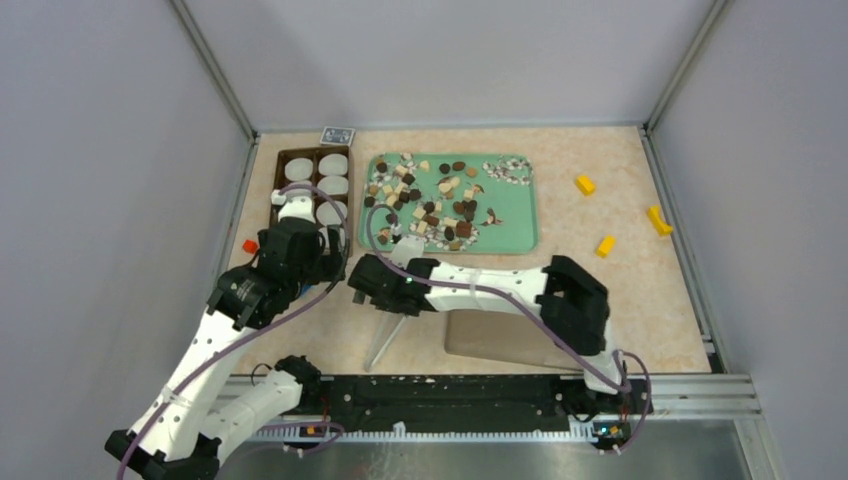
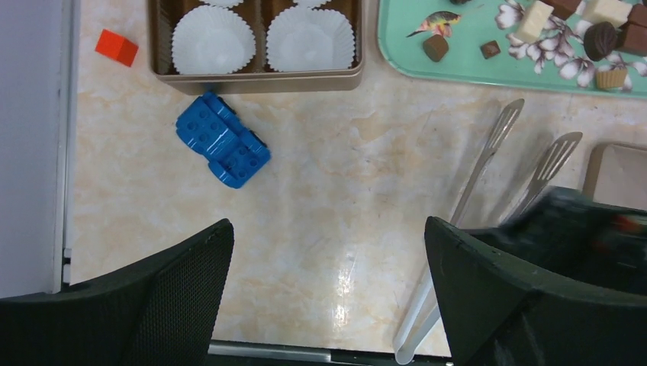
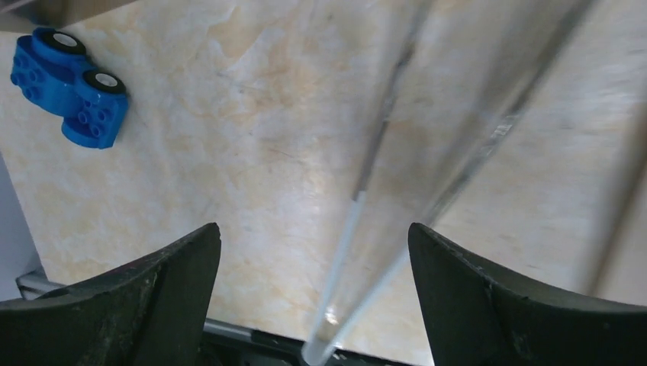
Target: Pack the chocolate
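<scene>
The chocolate (image 1: pixel 430 205), small dark rounds and tan squares, lies scattered on a green tray (image 1: pixel 512 218) at the back middle. A few pieces (image 2: pixel 435 47) show at the tray's near edge in the left wrist view. My right gripper (image 3: pixel 314 229) is open low over the table in front of the tray. Metal tongs (image 3: pixel 358 244) lie blurred on the table below its fingers, touching neither. My left gripper (image 2: pixel 328 229) is open over bare table, just in front of a brown box (image 2: pixel 259 80) with white paper cups (image 2: pixel 309 38) in it.
A blue toy car (image 2: pixel 223 139) and a red block (image 2: pixel 116 47) lie by the box's near corner. Three yellow blocks (image 1: pixel 606 245) sit at the right. A tan flat lid (image 1: pixel 495 340) lies under the right arm. A small blue card (image 1: pixel 338 135) is at the back.
</scene>
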### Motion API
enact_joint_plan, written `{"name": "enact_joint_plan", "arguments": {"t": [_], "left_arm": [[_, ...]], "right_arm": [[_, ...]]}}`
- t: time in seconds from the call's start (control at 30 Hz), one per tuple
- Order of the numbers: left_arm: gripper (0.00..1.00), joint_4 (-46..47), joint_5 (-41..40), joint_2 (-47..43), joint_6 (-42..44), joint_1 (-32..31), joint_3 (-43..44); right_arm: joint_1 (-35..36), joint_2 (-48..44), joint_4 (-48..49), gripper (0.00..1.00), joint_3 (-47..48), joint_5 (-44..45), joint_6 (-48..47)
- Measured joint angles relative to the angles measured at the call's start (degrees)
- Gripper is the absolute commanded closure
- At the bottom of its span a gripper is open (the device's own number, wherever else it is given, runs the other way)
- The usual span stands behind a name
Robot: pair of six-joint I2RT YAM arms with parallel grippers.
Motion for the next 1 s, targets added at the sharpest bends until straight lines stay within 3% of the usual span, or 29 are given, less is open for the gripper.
{"name": "enact_joint_plan", "arguments": {"t": [0.1,0.3,0.47,0.73,1.0], "left_arm": [[0.01,2.3,1.5,-0.3,1.0,-0.1,-1.6],[0.01,4.5,7.8,2.8,0.9,-0.5,-2.1],[0.01,7.8,11.5,7.0,-2.9,-8.9,-6.4],[0.01,12.5,13.5,14.7,-11.7,-17.6,-16.5],[0.04,16.8,16.7,24.9,-13.9,-20.7,-17.9]], "right_arm": [[-0.2,-9.8,1.0,0.10,-8.2,4.7,-3.7],[-5.6,-40.1,2.8,0.10,-27.9,14.2,-10.9],[-9.7,-59.0,-1.0,0.10,-37.1,21.5,-15.6],[-10.3,-72.8,-10.7,0.10,-38.2,30.2,-16.3],[-10.3,-74.1,-14.0,0.10,-39.8,32.1,-15.1]]}}
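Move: The tongs lie with their middle about 13 cm to the left hand's right, 6 cm back and some 20 cm below, hinge end towards the robot. Counted from the left hand, the blue toy is roughly 8 cm left and 2 cm ahead, and the empty brown tray's middle is some 38 cm right and 6 cm back, both about 21 cm below. From the right hand, open just over the tongs, their middle is about 4 cm right, 3 cm back and 7 cm down. The right hand, already open, clears off the tongs and sweeps some 35 cm to the right over the brown tray while climbing about 17 cm, its fingers tilting up roughly 30 degrees and swinging clockwise. Into the space it leaves, the left hand sinks about 18 cm and goes right and somewhat back, wide open, tipping its fingers some 30 degrees further down and turning a little clockwise until they straddle the tongs' two arms from above; no touch can be made out. ##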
